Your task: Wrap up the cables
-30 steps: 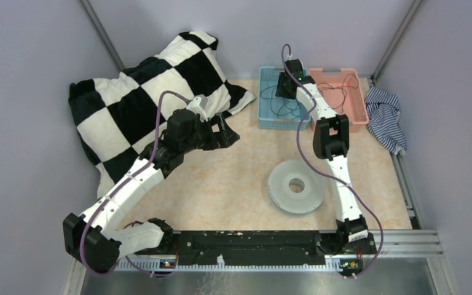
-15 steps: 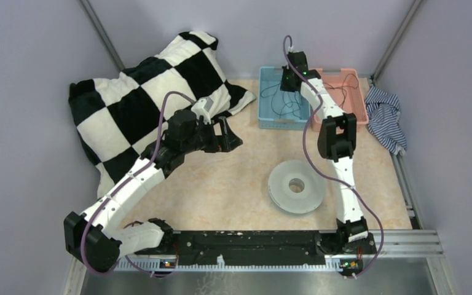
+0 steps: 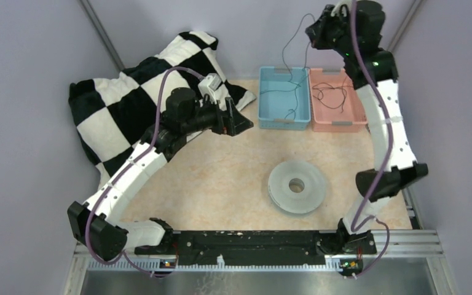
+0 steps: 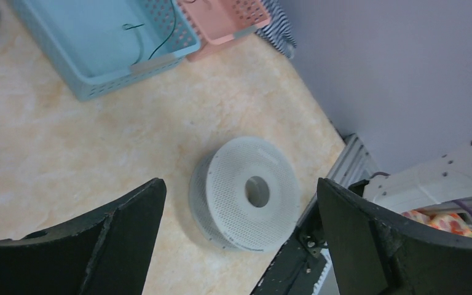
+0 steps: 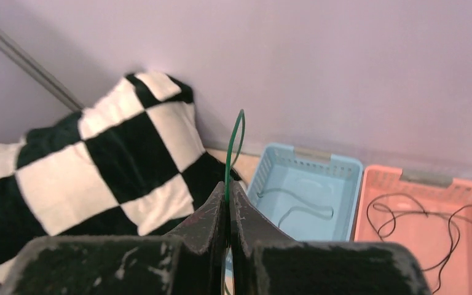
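Observation:
A thin dark cable (image 3: 279,92) rises out of the blue basket (image 3: 284,121). My right gripper (image 3: 317,29), raised high near the back wall, is shut on it. In the right wrist view the cable (image 5: 236,140) loops up out of the closed gripper (image 5: 228,200). Another thin black cable (image 3: 332,92) lies in the pink basket (image 3: 339,125). The pale grey spool (image 3: 297,186) lies flat on the table. My left gripper (image 3: 236,123) is open and empty, left of the blue basket. In the left wrist view the spool (image 4: 246,193) shows between the spread fingers of my left gripper (image 4: 239,183).
A black-and-white checkered pillow (image 3: 135,92) fills the back left corner, close behind the left arm. A striped cloth (image 4: 279,21) lies beyond the pink basket (image 4: 221,18). The black rail (image 3: 246,243) runs along the front edge.
My right arm has lifted up and back out of the blue basket, drawing a cable up with it. My left gripper has moved right and back, towards the blue basket.

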Controlling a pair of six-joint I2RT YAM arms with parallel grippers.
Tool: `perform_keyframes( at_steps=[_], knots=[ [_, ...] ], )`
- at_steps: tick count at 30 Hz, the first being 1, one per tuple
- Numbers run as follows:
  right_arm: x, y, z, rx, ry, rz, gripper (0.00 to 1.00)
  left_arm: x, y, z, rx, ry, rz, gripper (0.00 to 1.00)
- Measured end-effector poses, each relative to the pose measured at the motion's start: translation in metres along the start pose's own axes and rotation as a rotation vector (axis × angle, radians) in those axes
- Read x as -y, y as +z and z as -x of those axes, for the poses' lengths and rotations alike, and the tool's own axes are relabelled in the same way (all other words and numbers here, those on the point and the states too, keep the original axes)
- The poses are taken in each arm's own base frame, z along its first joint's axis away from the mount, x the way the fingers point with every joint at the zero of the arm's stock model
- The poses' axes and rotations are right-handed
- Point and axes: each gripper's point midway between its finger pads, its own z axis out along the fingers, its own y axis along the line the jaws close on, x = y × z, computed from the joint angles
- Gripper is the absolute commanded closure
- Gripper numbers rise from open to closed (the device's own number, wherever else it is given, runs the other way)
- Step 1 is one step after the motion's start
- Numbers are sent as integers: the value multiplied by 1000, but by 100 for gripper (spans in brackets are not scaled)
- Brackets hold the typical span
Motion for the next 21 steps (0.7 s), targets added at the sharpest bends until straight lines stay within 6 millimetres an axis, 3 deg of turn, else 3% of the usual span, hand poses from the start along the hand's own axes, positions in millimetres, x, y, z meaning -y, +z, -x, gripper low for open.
perform_keyframes(
  at_steps=[6,12,17,21],
  knots=[
    [-38,-98,72,178,2,113,100,35,0,15,22,-5,-186,1],
    [-68,-175,106,288,9,228,100,57,6,27,71,-13,-315,3],
    [-83,-215,116,332,13,294,100,80,20,16,65,37,-388,2],
    [-89,-224,119,336,16,320,100,98,39,2,8,82,-453,1]
  ],
)
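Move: The right hand already holds the cable high over the table. From it, the grey reel lies about 23 cm back, 1 cm left and 41 cm below; the blue basket lies 12 cm ahead, 4 cm left, the pink basket 12 cm ahead, 15 cm right, both some 40 cm down. From the open left hand, the held part of the cable is roughly 20 cm ahead, 17 cm right and 14 cm up, the reel 3 cm back, 16 cm right, 26 cm below. Still pinching the cable, the right hand pulls it back some 21 cm from over the blue basket until it is high above the reel, rising about 17 cm and slowing at the end, fingertips tipping up roughly 20 degrees. The left hand, fingers wide open, first climbs, then swings right about 9 cm and slightly back towards the hanging strands, turning clockwise. ##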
